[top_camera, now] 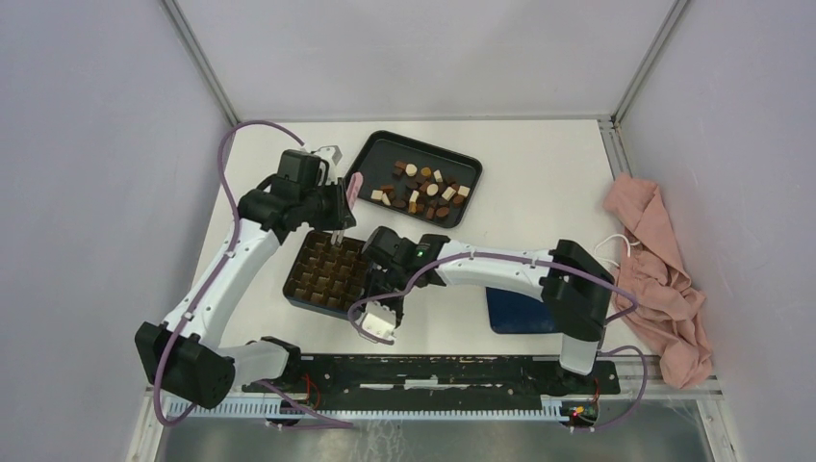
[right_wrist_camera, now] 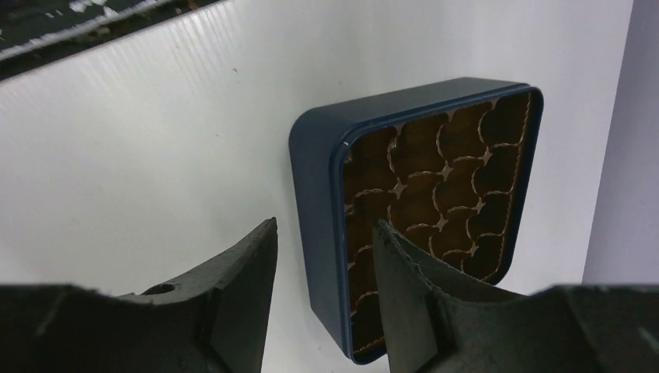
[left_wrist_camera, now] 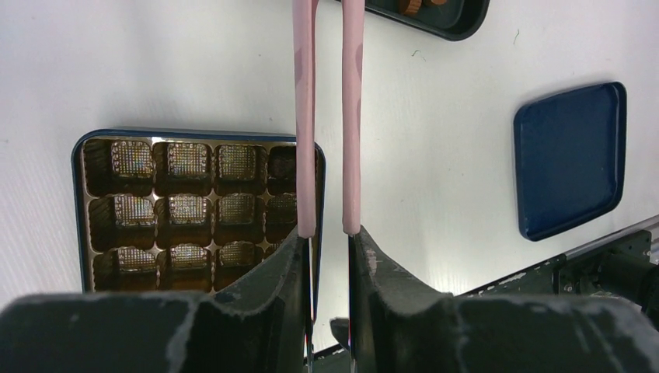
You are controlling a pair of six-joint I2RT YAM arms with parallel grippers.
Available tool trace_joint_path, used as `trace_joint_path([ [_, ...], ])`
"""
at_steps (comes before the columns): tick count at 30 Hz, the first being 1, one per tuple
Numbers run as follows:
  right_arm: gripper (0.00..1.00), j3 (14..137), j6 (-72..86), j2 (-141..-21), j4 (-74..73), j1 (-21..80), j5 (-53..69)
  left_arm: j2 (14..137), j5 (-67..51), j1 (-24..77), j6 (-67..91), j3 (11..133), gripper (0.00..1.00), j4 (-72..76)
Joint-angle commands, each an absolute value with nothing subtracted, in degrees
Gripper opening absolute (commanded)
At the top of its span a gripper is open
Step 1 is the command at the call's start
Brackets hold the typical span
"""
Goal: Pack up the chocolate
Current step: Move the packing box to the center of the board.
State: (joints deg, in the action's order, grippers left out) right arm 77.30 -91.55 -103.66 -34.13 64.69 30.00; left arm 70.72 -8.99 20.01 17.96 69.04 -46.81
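The chocolate (top_camera: 420, 189), several small dark, brown and cream pieces, lies in a black tray (top_camera: 376, 149) at the back; a few pieces (left_wrist_camera: 409, 6) show at the top of the left wrist view. My left gripper (top_camera: 339, 205) (left_wrist_camera: 328, 233) is shut on pink tweezers (left_wrist_camera: 305, 116), which hang over the far right corner of the dark box (top_camera: 325, 275) (left_wrist_camera: 194, 202). The box's square compartments hold no pieces. My right gripper (top_camera: 387, 281) (right_wrist_camera: 322, 233) stands open astride the box's (right_wrist_camera: 435, 194) right wall, one finger outside and one over the compartments.
A blue lid (top_camera: 518, 313) (left_wrist_camera: 571, 159) lies flat to the right of the box, partly under the right arm. A pink cloth (top_camera: 659, 274) is bunched at the table's right edge. Grey walls close in the table on three sides.
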Motion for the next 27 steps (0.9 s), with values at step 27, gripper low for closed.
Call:
trace_joint_path([
  [27,0.33,76.5,-99.1,-108.9,-31.5,63.4,15.3,63.9,-9.1,20.1,17.3,66.2,0.19,-47.8],
])
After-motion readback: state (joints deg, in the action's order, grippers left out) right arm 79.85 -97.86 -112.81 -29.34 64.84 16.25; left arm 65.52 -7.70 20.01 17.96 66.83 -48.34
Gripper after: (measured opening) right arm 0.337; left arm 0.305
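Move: The packing box has its middle some 9 cm to the right hand's left, 3 cm ahead and about 8 cm below; its right wall stands nearest the half-open fingers. From that hand the chocolate tray lies about 23 cm ahead and 9 cm to the right, and the blue lid roughly 33 cm to the right, almost level. From the left hand, the box's middle is about 9 cm back, 3 cm left and 18 cm below. The packing box's right wall is what the right hand goes for: it reaches forward and down together, about 5 cm each way, until the fingers straddle the rim, then narrows their gap with the wall between them, tipping its pointing direction some 15 degrees. The inner finger comes against the rim. The left hand, still holding the pink tongs, eases back a couple of centimetres. ##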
